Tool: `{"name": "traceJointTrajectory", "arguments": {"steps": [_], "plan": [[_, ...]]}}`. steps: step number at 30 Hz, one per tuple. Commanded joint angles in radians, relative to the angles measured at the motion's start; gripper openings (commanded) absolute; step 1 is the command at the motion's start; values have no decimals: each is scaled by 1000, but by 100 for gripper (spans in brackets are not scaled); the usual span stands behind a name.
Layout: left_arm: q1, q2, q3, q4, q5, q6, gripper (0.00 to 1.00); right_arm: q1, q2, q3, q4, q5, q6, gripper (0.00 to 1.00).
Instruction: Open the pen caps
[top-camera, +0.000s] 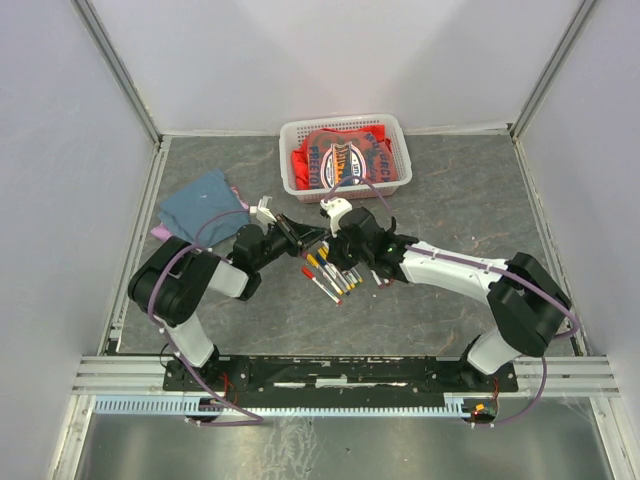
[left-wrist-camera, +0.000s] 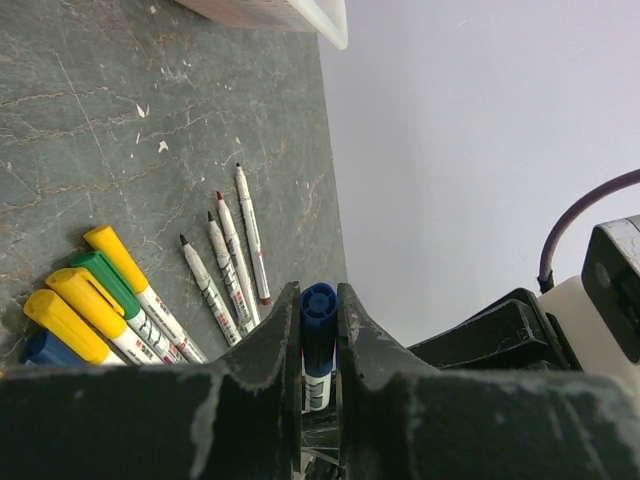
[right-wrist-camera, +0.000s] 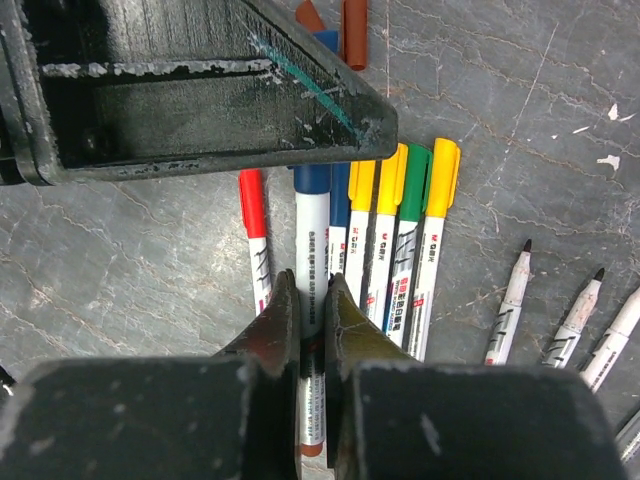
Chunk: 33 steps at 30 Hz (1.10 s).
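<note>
One pen is held between both grippers above the table. My left gripper (left-wrist-camera: 318, 290) is shut on its blue cap (left-wrist-camera: 318, 312). My right gripper (right-wrist-camera: 312, 285) is shut on the same pen's white barrel (right-wrist-camera: 312, 240), whose blue cap (right-wrist-camera: 312, 182) runs up under the left gripper's fingers (right-wrist-camera: 300, 110). In the top view the two grippers (top-camera: 300, 235) (top-camera: 343, 240) meet over the row of pens (top-camera: 330, 275). Capped pens lie below: red (right-wrist-camera: 252, 205), yellow (right-wrist-camera: 390, 180), green (right-wrist-camera: 415, 180). Uncapped pens (left-wrist-camera: 232, 260) lie beside them. Loose caps, two brown (right-wrist-camera: 354, 30), lie further off.
A white basket (top-camera: 400, 135) holding red cloth stands at the back middle. A blue-grey cloth (top-camera: 200, 205) lies at the left. Metal rails run along the table's left edge and near edge.
</note>
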Motion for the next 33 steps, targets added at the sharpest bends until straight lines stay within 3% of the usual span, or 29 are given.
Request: {"name": "traceJointTrajectory", "arguments": {"steps": [1, 14, 21, 27, 33], "plan": [[-11, 19, 18, 85, 18, -28, 3, 6, 13, 19, 44, -8, -27, 1], [-5, -65, 186, -308, -329, 30, 3, 27, -34, -80, -13, 235, -72, 1], [26, -92, 218, -377, -356, 86, 3, 25, -85, -117, 22, 196, -50, 1], [82, -66, 169, -212, -255, 83, 3, -24, -156, -185, 104, 30, 12, 1], [94, -87, 124, -270, -214, 134, 3, -51, -140, -153, 51, 70, 5, 1]]}}
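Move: The blue pen is already shared: its cap in the left fingers, its barrel in the right. Its middle lies about 4 cm back, 2 right and 2 below the left hand; from the right hand it is 3 cm ahead, 1 left and 2 above. Of the left hand, loose brown and purple caps lie 7 cm left, 1 ahead, 12 down. Right hand: capped pens 1 cm ahead, 9 below; uncapped pens 9 right, 4 ahead. The blue cap is pulled off its barrel, both grips kept shut. First both hands drift together some 3 cm forward and rightward, dipping slightly while the wrists tilt; then they part quickly, the left hand shooting about 5 cm forward and 6 left, swinging counter-clockwise to nearly 20 degrees, the right drawing back 3 cm and farther right, a little down. ##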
